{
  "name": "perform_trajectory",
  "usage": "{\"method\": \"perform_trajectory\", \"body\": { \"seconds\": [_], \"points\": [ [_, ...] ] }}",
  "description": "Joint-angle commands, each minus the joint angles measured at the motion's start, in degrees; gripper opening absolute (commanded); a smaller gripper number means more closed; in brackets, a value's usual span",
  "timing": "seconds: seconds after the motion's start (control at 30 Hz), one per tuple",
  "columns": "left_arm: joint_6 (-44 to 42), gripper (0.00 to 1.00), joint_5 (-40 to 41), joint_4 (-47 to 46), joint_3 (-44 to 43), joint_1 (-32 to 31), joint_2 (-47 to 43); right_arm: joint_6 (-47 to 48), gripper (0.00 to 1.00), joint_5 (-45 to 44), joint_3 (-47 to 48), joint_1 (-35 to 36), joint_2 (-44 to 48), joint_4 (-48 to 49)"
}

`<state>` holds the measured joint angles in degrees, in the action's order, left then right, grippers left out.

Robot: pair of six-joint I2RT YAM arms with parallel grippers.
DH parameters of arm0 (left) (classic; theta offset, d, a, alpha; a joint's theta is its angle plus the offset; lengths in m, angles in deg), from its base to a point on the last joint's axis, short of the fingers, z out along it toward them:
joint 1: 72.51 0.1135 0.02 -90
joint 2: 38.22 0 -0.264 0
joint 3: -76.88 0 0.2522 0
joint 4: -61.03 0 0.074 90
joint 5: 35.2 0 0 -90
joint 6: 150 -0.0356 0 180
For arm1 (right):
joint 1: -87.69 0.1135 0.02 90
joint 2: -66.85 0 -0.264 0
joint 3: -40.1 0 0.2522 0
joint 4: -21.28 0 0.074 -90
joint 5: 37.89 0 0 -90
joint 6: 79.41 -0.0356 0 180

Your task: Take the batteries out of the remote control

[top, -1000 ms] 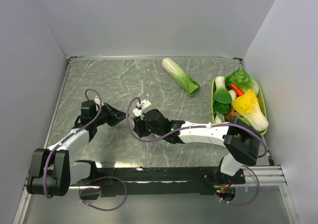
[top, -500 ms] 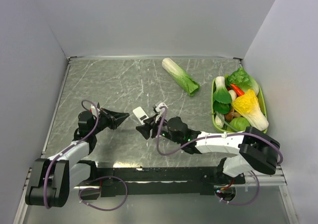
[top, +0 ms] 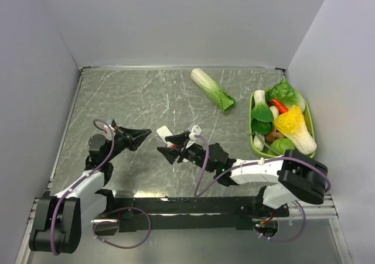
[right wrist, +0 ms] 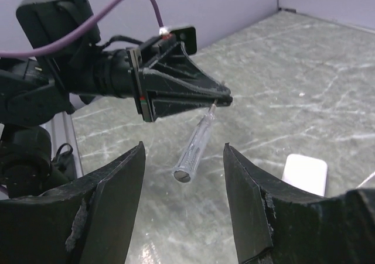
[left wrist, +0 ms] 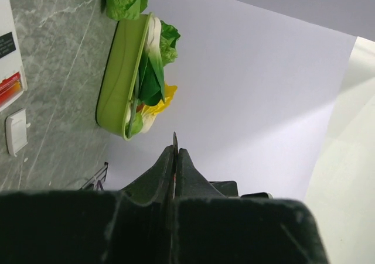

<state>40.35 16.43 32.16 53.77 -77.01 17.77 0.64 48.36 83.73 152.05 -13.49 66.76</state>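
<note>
The remote control point(top: 164, 132), a small white slab, lies on the table between my grippers. In the left wrist view its end with the red battery and dark window point(left wrist: 9, 47) shows at the left edge, next to the tiny white cover piece point(left wrist: 16, 132). My left gripper point(top: 147, 133) is shut on the tip of a thin clear rod-like tool point(right wrist: 196, 147), which hangs down toward my right gripper. My right gripper point(top: 166, 145) is open and empty, its fingers point(right wrist: 111, 205) either side of the tool's end without touching it. A battery is in view in the remote.
A green tray point(top: 310, 123) of vegetables stands at the right, with a red chili point(top: 279, 106) in it. A loose cabbage point(top: 213, 90) lies at the back middle. A white piece point(right wrist: 304, 173) lies on the table beside my right finger. Walls close three sides.
My right gripper has drawn back from the remote and opened. My left gripper has risen, still shut. The remote now lies free between them.
</note>
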Motion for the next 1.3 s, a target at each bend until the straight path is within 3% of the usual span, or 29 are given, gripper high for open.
{"method": "perform_trajectory", "body": {
  "seconds": [0.0, 0.17, 0.53, 0.77, 0.9, 0.93, 0.97, 1.07, 1.17, 1.27],
  "points": [
    [2.9, 0.01, -0.9, -4.8, 1.3, -0.2, -0.8, 2.7, 0.63, -0.6, 1.9, 0.9, -2.4, 5.7],
    [2.3, 0.01, -1.1, -4.7, 1.3, -0.2, -1.1, 2.8, 0.60, -0.9, 3.4, 1.3, -3.6, 6.0],
    [3.4, 0.01, -0.8, -5.6, 2.7, -0.2, -2.0, 3.3, 0.41, -1.3, 5.2, 1.6, -7.6, 7.5],
    [0.0, 0.01, 1.2, -0.2, 2.5, -0.2, -4.4, 5.5, 0.10, -3.3, 4.8, 1.6, -7.1, 7.1],
    [-0.7, 0.01, 1.8, 1.5, 2.6, -0.2, -5.0, 6.6, 0.00, -3.3, 5.0, 1.6, -7.4, 6.5],
    [-1.2, 0.05, 1.9, 2.4, 2.4, -0.2, -5.1, 6.7, 0.00, -3.2, 4.9, 1.5, -7.4, 6.6],
    [-1.8, 0.27, 2.0, 3.6, 1.7, -0.2, -5.1, 6.6, 0.00, -3.0, 4.7, 1.6, -7.1, 6.6],
    [-5.5, 0.73, 2.3, 10.2, -0.3, -0.2, -5.4, 7.1, 0.00, -4.3, 4.2, 1.6, -5.5, 5.1],
    [-12.1, 0.89, 4.1, 20.0, -3.9, -0.2, -6.9, 8.2, 0.00, -6.2, 4.1, 1.4, -3.3, 2.4],
    [-21.6, 0.97, 10.5, 35.7, -9.2, -0.2, -8.3, 8.6, 0.00, -8.8, 4.9, 0.5, 0.0, -6.7]
  ]
}}
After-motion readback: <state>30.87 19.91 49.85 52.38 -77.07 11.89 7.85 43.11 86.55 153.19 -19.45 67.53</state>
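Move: The screwdriver's clear handle, sticking out of my shut left fingers, lies about 2 cm ahead of my open right hand and 4 cm to its left, at nearly the same height. Below, the remote control is some 10 cm ahead, 1 cm left and 13 cm down; its battery cover is about 3 cm ahead, 2 cm right and 14 cm down. From my left hand, the handle lies roughly 2 cm back and 4 cm right. I ease my right hand about 2 cm left towards the handle, then about 2 cm forward and slightly down, closing its fingers until they pinch the handle, while my left hand holds the shaft nearly still. Once the right grip is on, I open my left fingers wide, let go of the shaft and sink that hand some 3 cm as it starts to roll. ##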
